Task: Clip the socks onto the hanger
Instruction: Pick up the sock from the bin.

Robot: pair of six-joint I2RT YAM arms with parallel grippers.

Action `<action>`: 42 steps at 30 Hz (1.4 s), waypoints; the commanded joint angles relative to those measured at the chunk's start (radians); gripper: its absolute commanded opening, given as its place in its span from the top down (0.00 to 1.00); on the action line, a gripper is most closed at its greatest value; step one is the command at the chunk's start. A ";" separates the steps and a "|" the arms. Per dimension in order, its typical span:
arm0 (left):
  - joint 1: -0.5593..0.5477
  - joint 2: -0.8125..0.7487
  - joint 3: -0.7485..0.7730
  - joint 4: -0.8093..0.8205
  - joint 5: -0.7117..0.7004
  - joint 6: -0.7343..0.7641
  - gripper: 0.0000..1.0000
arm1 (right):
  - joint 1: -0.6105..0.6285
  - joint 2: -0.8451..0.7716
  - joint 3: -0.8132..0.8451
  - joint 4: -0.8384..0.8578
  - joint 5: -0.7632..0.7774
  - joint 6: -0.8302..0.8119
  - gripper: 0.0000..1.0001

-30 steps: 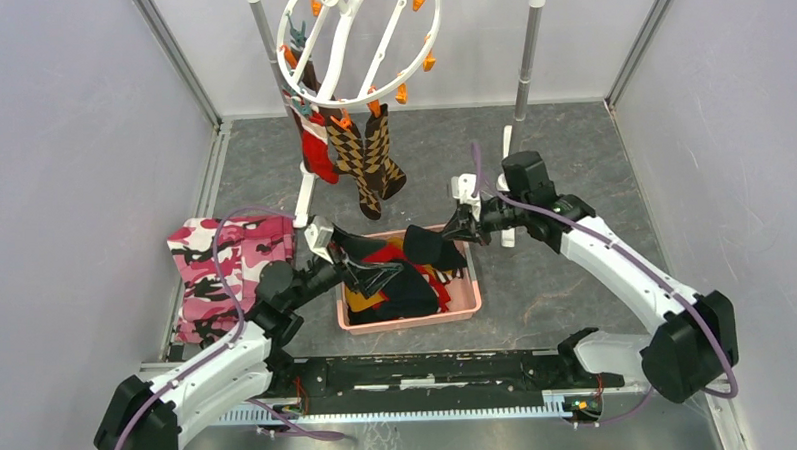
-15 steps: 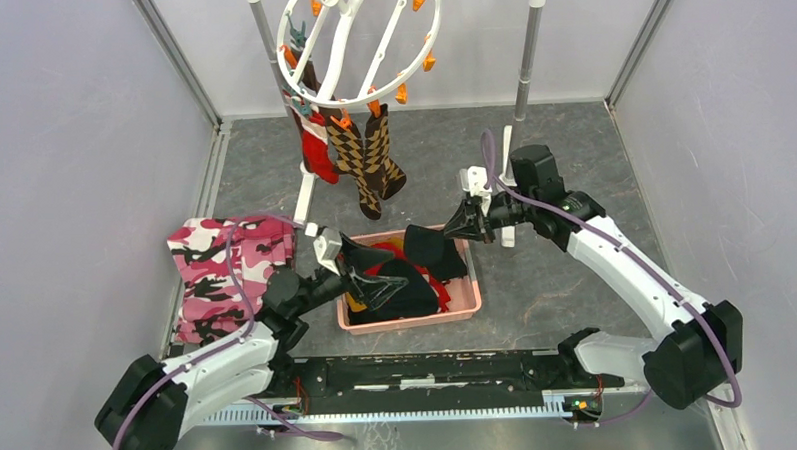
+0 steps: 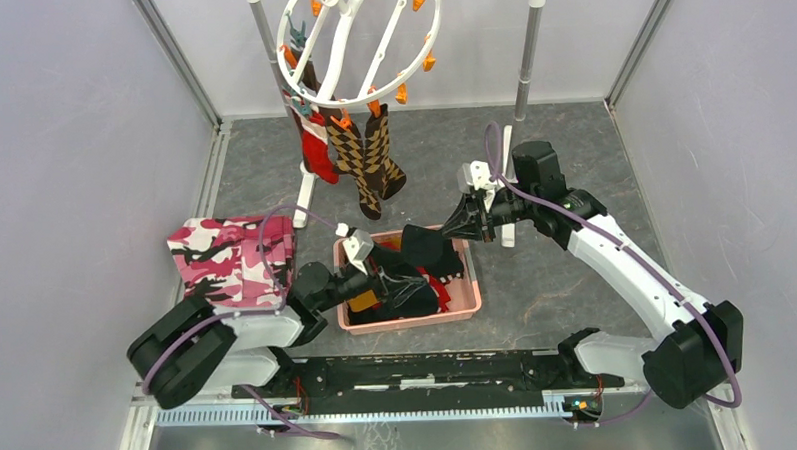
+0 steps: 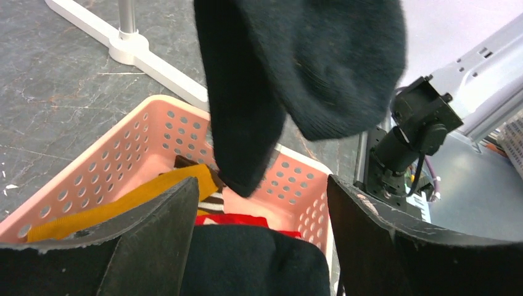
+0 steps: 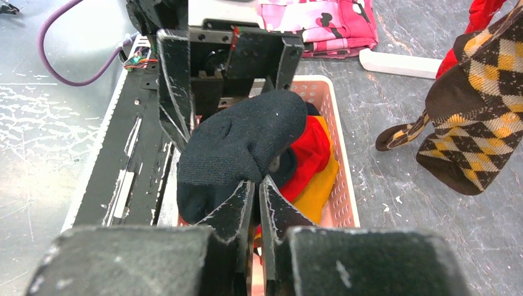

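The white round hanger hangs on the rack at the back, with a red sock and two brown argyle socks clipped to its near rim. My right gripper is shut on a black sock that hangs above the pink basket. In the right wrist view the jaws pinch that black sock at its edge. My left gripper is open, above the basket. In the basket below it lies another black sock, with mustard and red socks beside it.
A pink-white-black camouflage cloth lies on the floor left of the basket. The rack's metal poles and white feet stand behind the basket. The clipped argyle socks hang to the right in the right wrist view.
My left arm has pushed forward and right, bringing its open gripper lower over the basket pile. My right gripper has kept the black sock and risen slightly.
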State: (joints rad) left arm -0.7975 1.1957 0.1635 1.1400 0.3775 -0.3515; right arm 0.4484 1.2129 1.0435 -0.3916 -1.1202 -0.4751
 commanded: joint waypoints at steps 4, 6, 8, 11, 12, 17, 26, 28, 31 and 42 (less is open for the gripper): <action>-0.012 0.181 0.067 0.309 -0.042 -0.003 0.25 | -0.009 -0.003 0.034 0.031 -0.052 0.003 0.90; -0.012 0.218 0.091 0.340 -0.015 -0.020 0.31 | -0.011 -0.001 0.033 0.030 -0.053 0.003 0.90; -0.014 0.247 0.111 0.354 0.010 -0.040 0.38 | -0.013 0.000 0.030 0.030 -0.055 0.000 0.90; -0.014 0.276 0.137 0.376 0.037 -0.076 0.49 | -0.018 0.000 0.023 0.031 -0.050 -0.003 0.90; -0.014 0.284 0.142 0.382 0.042 -0.085 0.53 | -0.021 -0.001 0.022 0.032 -0.049 -0.006 0.90; -0.014 0.293 0.145 0.390 0.054 -0.110 0.94 | -0.040 0.005 0.014 0.029 -0.041 -0.015 0.89; -0.012 0.201 0.135 0.265 0.072 -0.261 0.98 | -0.086 -0.005 -0.023 -0.006 0.026 -0.085 0.85; -0.012 0.149 0.165 0.112 0.087 -0.289 0.98 | -0.091 -0.017 -0.031 -0.012 0.033 -0.101 0.81; -0.012 0.077 0.201 -0.092 0.090 -0.312 0.98 | -0.096 -0.038 -0.046 -0.008 0.047 -0.109 0.75; -0.012 -0.098 0.180 -0.276 0.132 -0.485 0.98 | -0.100 -0.053 -0.067 -0.007 0.097 -0.124 0.44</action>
State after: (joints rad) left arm -0.8074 1.1343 0.3317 0.9443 0.4637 -0.7136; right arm 0.3511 1.1767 0.9836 -0.4061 -1.0477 -0.5755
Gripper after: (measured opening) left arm 0.045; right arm 0.503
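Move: The left gripper hangs open over the pink bin. The dark sock held in the right fingertips lies about 5 cm ahead of it, 3 cm to its right and 3 cm higher. From the left gripper, the bin's middle is roughly 3 cm ahead, 3 cm left and 12 cm down, and another black sock is about 1 cm back, 1 cm left and 8 cm below. From the right gripper, the held sock's middle is about 4 cm back, 4 cm left and 4 cm down. Reach the left gripper about 3 cm right and 2 cm forward, rising, and shut it on the hanging part of the sock while the right fingers still hold it. Then open the right fingers to about half and slip them some 3 cm right and slightly less forward, sinking a little, while the left hand draws the sock back 3–4 cm and further up, its wrist rolling about 20 degrees. ##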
